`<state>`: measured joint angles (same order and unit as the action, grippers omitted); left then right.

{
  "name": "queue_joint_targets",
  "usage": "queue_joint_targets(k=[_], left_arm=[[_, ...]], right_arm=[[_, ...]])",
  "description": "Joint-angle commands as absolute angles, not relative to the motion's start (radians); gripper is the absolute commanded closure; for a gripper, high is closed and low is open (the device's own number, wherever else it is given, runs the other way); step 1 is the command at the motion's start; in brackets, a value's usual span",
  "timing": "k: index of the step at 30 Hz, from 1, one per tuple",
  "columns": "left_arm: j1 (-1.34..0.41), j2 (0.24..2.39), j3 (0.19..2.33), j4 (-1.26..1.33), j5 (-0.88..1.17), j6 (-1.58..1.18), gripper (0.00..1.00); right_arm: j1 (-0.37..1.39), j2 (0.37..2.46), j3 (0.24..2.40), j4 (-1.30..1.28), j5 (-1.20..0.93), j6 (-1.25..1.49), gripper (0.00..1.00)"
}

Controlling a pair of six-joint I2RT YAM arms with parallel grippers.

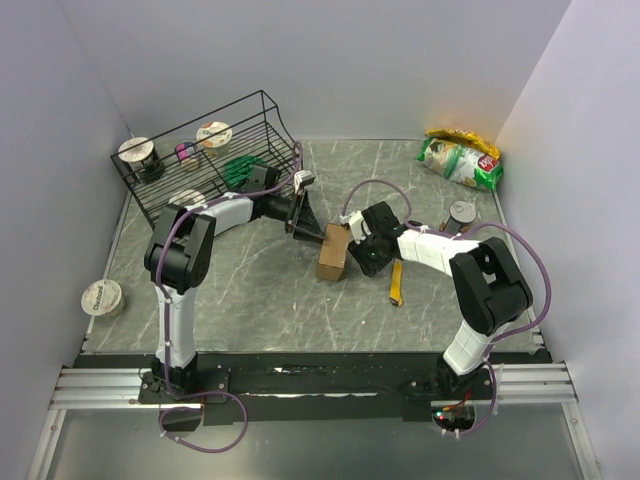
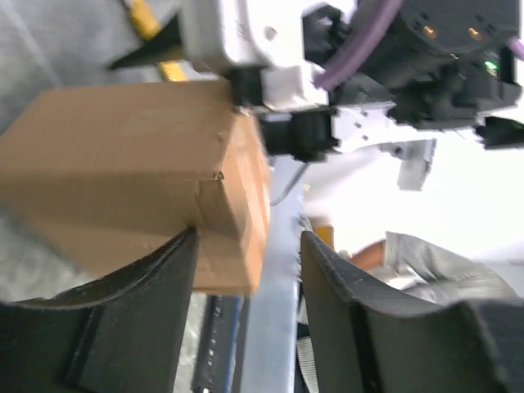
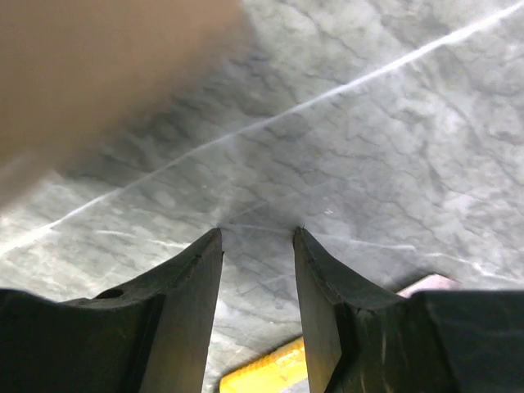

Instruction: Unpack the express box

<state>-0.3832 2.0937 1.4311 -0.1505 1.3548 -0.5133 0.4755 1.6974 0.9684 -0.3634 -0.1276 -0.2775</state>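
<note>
The express box [image 1: 333,252], a small brown carton, stands on the marble table between my two grippers. My left gripper [image 1: 303,222] reaches in from the left at the box's upper end. In the left wrist view the box [image 2: 139,164] fills the upper left. Its lower corner sits between the open jaws of my left gripper [image 2: 248,239], close by the left finger [image 2: 147,303] and apart from the right finger [image 2: 352,303]. My right gripper [image 1: 362,248] sits against the box's right side. In its own view my right gripper [image 3: 257,237] is open over bare table, with the box [image 3: 98,74] blurred at upper left.
A black wire rack [image 1: 215,150] with cups and a green item stands at the back left. A green snack bag [image 1: 460,158] lies back right, with a small round lid [image 1: 462,212] near it. A yellow cutter [image 1: 396,282] lies right of the box. A white cup [image 1: 101,297] sits front left.
</note>
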Motion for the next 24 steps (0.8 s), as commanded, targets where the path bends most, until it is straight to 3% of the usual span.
queue_joint_targets(k=[1,5,7,9,10,16,24], left_arm=[[-0.403,2.069,1.445,-0.066,1.555,-0.572,0.46],[-0.388,2.048,1.462,-0.144,1.531,-0.517,0.44],[-0.384,2.026,1.471,-0.292,1.306,-0.413,0.28],[-0.397,2.0,1.534,-0.443,1.036,-0.272,0.04],[-0.405,1.997,1.554,-0.551,0.975,-0.173,0.04],[-0.407,1.968,1.592,-0.638,0.614,-0.126,0.04],[-0.497,1.904,1.658,-0.725,0.356,-0.143,0.03]], right_arm=[[0.491,1.712,0.988,-0.324,-0.114,-0.272,0.52],[0.489,1.703,0.983,-0.316,-0.106,-0.264,0.52],[0.491,1.7,0.982,-0.311,-0.104,-0.261,0.52],[0.491,1.695,0.986,-0.308,-0.097,-0.258,0.52],[0.489,1.694,0.991,-0.31,-0.095,-0.256,0.52],[0.486,1.678,1.012,-0.314,-0.092,-0.244,0.51],[0.44,1.637,1.043,-0.353,-0.046,-0.161,0.51]])
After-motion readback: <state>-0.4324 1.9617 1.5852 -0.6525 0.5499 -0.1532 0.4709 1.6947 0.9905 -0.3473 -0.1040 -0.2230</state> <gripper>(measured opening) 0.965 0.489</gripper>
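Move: The express box stands on edge almost under the left hand, level with it fore and aft, about 3 cm to its right, its middle some 9 cm below. The yellow cutter lies roughly 16 cm right of that hand, 5 cm back and 14 cm below. For the right hand, low over the table, the box is some 8 cm to the left, 1 cm ahead and 3 cm higher. Rising and drawing back by only about 1 cm at first, the left hand then reverses and swings down, forward and to its left, off the express box's top left edge, ending about 4 cm forward and 4 cm left of its start and somewhat lower. Meanwhile its fingers tip from pointing right to slanting steeply down and open wide. The right hand stays low at the box's right side, creeping forward and up slightly at the end. ##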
